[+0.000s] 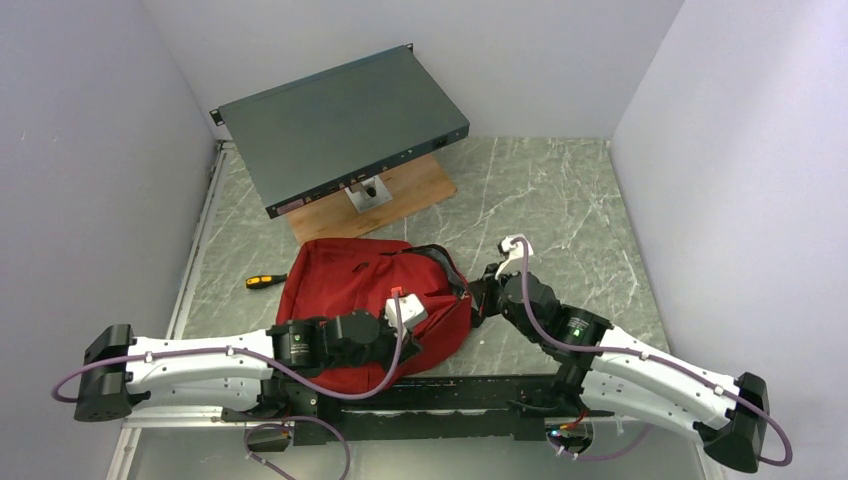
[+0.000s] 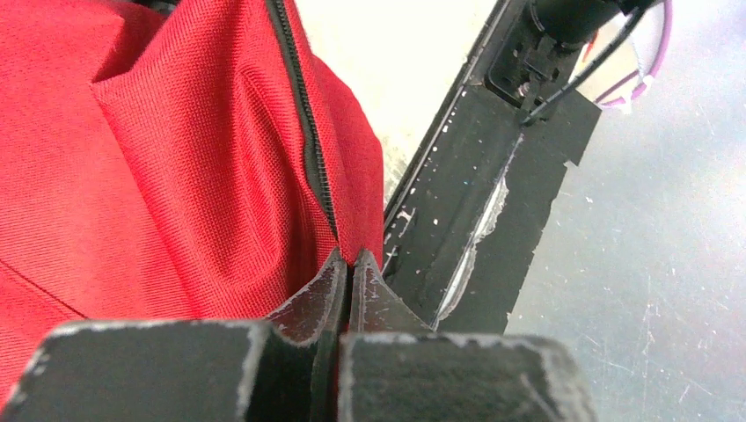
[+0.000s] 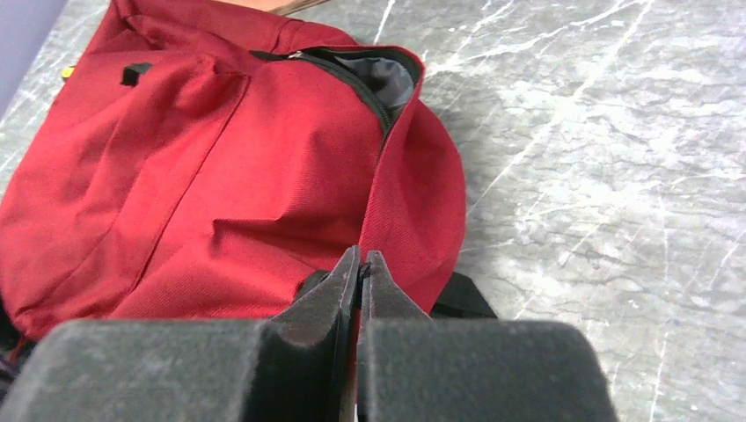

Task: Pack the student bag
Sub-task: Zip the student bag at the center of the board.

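The student bag (image 1: 350, 290) lies flat on the marble table, dark red, with its black zipper partly undone along the right side. In the right wrist view the bag (image 3: 220, 176) shows a gap with grey lining (image 3: 383, 75). My left gripper (image 1: 428, 322) is at the bag's near right corner, and in the left wrist view the gripper (image 2: 350, 257) is shut on a fold of the bag's red fabric (image 2: 176, 176) just below the zipper (image 2: 303, 132). My right gripper (image 1: 482, 296) sits at the bag's right edge. Seen from its wrist, the right gripper (image 3: 362, 255) is shut on the red rim.
A dark-grey rack unit (image 1: 340, 125) rests tilted on a wooden board (image 1: 405, 195) at the back. A yellow-handled screwdriver (image 1: 265, 281) lies left of the bag. The black mounting rail (image 2: 493, 202) runs along the near edge. White walls close in on three sides.
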{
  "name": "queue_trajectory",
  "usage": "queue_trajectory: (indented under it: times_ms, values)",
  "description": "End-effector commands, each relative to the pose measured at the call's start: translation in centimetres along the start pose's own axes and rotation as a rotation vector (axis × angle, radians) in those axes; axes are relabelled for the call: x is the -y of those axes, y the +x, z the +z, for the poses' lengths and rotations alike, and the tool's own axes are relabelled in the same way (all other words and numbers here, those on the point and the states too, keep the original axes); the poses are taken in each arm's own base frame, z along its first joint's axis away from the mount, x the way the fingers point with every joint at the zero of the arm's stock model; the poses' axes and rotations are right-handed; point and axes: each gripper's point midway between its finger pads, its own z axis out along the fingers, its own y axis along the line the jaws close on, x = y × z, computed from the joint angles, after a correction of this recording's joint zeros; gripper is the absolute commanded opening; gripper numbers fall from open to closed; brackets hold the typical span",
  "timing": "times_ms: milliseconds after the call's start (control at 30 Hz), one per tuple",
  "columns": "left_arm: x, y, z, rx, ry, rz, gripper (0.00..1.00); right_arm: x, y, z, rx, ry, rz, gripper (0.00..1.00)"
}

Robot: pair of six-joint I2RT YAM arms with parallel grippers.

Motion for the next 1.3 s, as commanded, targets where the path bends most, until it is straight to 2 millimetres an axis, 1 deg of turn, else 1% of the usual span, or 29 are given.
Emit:
queue_trajectory:
  times_ms: [0,133,267,333,433,467,533,567,600,633,667,700,733,800,867,900,933,1033,1100,1133,1200,1267]
  values:
    - [2.4,3.9,-1.0,-0.141,0.157,0.034,0.0,4.1,-3.6,0.5,0.101,0.176,-0.061,0.0]
    - [4.4,4.1,-0.8,-0.161,0.273,0.05,0.0,3.0,-5.2,1.3,0.135,0.096,-0.124,0.0]
    - [6.4,4.1,-0.2,-0.188,0.379,0.07,0.0,2.9,-6.9,2.4,0.151,0.104,-0.189,0.0]
    - [7.0,4.4,0.0,-0.215,0.413,0.078,0.0,3.3,-7.6,3.3,0.163,0.107,-0.199,0.0]
    - [7.6,4.7,0.3,-0.24,0.444,0.085,0.0,4.3,-8.3,4.6,0.151,0.104,-0.166,0.0]
    - [7.7,4.7,0.4,-0.241,0.454,0.088,0.0,4.3,-8.2,4.9,0.137,0.086,-0.158,0.0]
    - [7.9,4.5,0.5,-0.243,0.459,0.087,0.0,3.2,-8.8,5.3,0.152,0.02,-0.155,0.0]
    - [7.8,4.3,0.6,-0.241,0.449,0.09,0.01,2.5,-8.8,5.5,0.145,-0.017,-0.163,0.0]
    - [7.7,3.9,0.7,-0.238,0.434,0.093,0.08,1.9,-8.7,5.6,0.132,-0.05,-0.167,0.0]
    - [7.6,3.5,0.9,-0.237,0.426,0.099,0.11,1.0,-8.4,5.5,0.118,-0.102,-0.176,0.0]
    - [7.8,2.8,0.9,-0.227,0.427,0.106,0.14,0.5,-8.3,5.5,0.116,-0.13,-0.182,0.0]
    - [7.7,2.1,1.0,-0.219,0.424,0.108,0.2,0.0,-8.1,5.4,0.113,-0.159,-0.184,0.0]
    - [7.5,1.4,1.1,-0.209,0.415,0.103,0.28,-0.3,-8.0,5.3,0.115,-0.182,-0.185,0.0]
    - [6.7,-0.3,1.3,-0.185,0.391,0.079,0.49,-0.6,-7.9,5.0,0.112,-0.2,-0.18,0.0]
    - [5.7,-2.2,1.4,-0.156,0.353,0.055,0.64,-1.1,-7.8,4.7,0.103,-0.229,-0.175,0.0]
    - [5.0,-3.5,1.4,-0.131,0.327,0.047,0.67,-1.6,-7.7,4.4,0.097,-0.256,-0.177,0.0]
    - [4.7,-4.7,1.3,-0.101,0.311,0.044,0.69,-2.0,-7.6,4.1,0.093,-0.285,-0.179,0.0]
    - [2.4,-8.9,0.9,0.012,0.222,0.006,0.73,-3.0,-7.5,3.5,0.088,-0.337,-0.162,0.0]
    - [0.4,-11.2,0.7,0.083,0.13,-0.027,0.73,-3.0,-7.6,3.4,0.083,-0.33,-0.118,0.0]
    - [-0.9,-12.3,0.6,0.123,0.066,-0.043,0.74,-3.0,-7.5,3.4,0.078,-0.326,-0.093,0.0]
    - [-2.8,-13.8,0.4,0.192,-0.013,-0.073,0.75,-3.2,-7.4,3.4,0.06,-0.325,-0.035,0.0]
    - [-4.4,-14.8,0.6,0.253,-0.064,-0.101,0.77,-3.3,-7.7,3.4,0.041,-0.306,0.043,0.0]
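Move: The left fingers already pinch the red fabric by the closed zip. From them the zipper pull, held in the right fingers, lies about 12 cm ahead and 11 cm to the right at nearly their height. From the right hand, the open stretch of the mouth is centred about 6 cm ahead, 6 cm left and 3 cm lower, with the far slider some 8 cm ahead, 15 cm left and 4 cm below. Still pinching the zipper pull, the right hand drags it forward along the bag's mouth about 6 cm, dipping slightly, then eases left, up and a little back. Against it the left hand first keeps its pinch and tugs the edge back, right and down, turning clockwise some 20 degrees; it then opens wide, lets go and swings up and forward roughly 10 cm each way, towards the right fingers. ##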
